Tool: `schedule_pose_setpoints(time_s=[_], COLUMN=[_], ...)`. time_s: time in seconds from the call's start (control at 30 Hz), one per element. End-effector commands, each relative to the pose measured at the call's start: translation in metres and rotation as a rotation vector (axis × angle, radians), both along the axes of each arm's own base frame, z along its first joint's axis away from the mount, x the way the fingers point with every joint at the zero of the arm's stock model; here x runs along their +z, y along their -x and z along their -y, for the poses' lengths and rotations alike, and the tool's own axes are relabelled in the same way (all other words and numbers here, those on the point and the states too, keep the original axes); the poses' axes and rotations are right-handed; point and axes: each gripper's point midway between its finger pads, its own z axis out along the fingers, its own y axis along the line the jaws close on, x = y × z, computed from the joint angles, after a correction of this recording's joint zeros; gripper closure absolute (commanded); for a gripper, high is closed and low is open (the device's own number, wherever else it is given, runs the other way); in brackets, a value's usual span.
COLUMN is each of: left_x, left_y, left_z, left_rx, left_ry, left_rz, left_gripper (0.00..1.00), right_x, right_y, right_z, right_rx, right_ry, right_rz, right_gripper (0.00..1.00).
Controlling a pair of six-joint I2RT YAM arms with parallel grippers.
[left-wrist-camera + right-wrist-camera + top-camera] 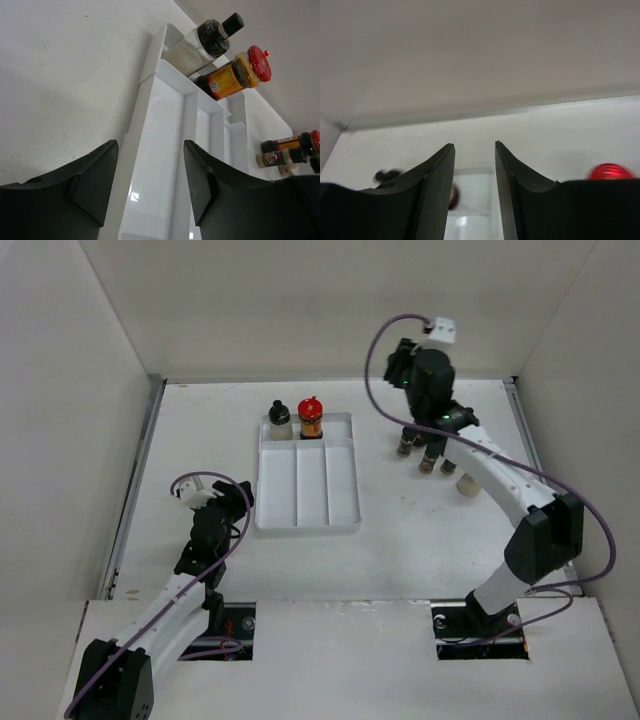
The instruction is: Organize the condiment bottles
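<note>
A clear bottle with a black cap and a red-capped bottle with an orange label stand at the far end of the white tray. Both show in the left wrist view, the clear one and the red-capped one. Several small bottles cluster on the table right of the tray, partly under my right arm, with a pale one beside them. My left gripper is open and empty beside the tray's near left corner. My right gripper is open and empty, raised near the back wall.
White walls enclose the table on three sides. In the left wrist view the tray's left compartment lies between my fingers, and the bottle cluster is far right. The right wrist view shows a blurred red cap and a dark cap low down.
</note>
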Motion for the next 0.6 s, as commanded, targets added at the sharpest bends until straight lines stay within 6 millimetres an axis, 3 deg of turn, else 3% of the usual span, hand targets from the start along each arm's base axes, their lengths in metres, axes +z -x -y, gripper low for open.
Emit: schedule_pose_setpoints(time_s=[0.0,0.13,0.2,0.3,0.57], left_x=[0.01,0.009,0.009,0.01,0.01], left_y=[-0.003,-0.003,-0.004,-0.002,-0.003], left_z=[0.002,0.004,0.003,0.003,0.002], left_rx=[-0.004,-0.009,-0.006,-0.008,-0.001], left_ry=[0.019,0.017,0.015,0.015,0.009], left_rz=[0.039,0.036,0.038,0.04,0.044], left_gripper=[0.47,0.47,0.47,0.47,0.47], right_x=[-0.041,-0.074,-0.089,-0.111,-0.155], right_y=[-0.012,-0.01,-0.013,-0.021,-0.038], right_z=[0.079,0.133,0.145,0.145,0.153], right_rx=[-0.184,-0.324,-0.336,-0.292,-0.289], right_ry=[0.064,0.137,0.143,0.139,0.133], right_rz=[-0.105,-0.183,-0.222,-0.281,-0.39], right_gripper=[0.53,0.14,0.05,0.0,0.0])
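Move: To the right of the right hand, about 15 cm over, 3 cm farther out and some 27 cm below it, stands the red-lidded jar. A small black-capped shaker stands about 5 cm left of the jar and 3 cm nearer the base, and a second shaker some 7 cm straight back from the jar. The dark-capped glass bottle is roughly 10 cm right of the jar. From the idle left hand, the jar is about 22 cm ahead, 48 cm right and 5 cm lower. Swinging right almost level at first, fast, the right hand then drops steeply towards the red-lidded jar, about 15 cm across and 17 cm down in all. Its fingers spread from half open to fully open, tip down some 25 degrees and turn clockwise about 15, ending lined up on either side of the jar's lid, with no contact to be seen. ##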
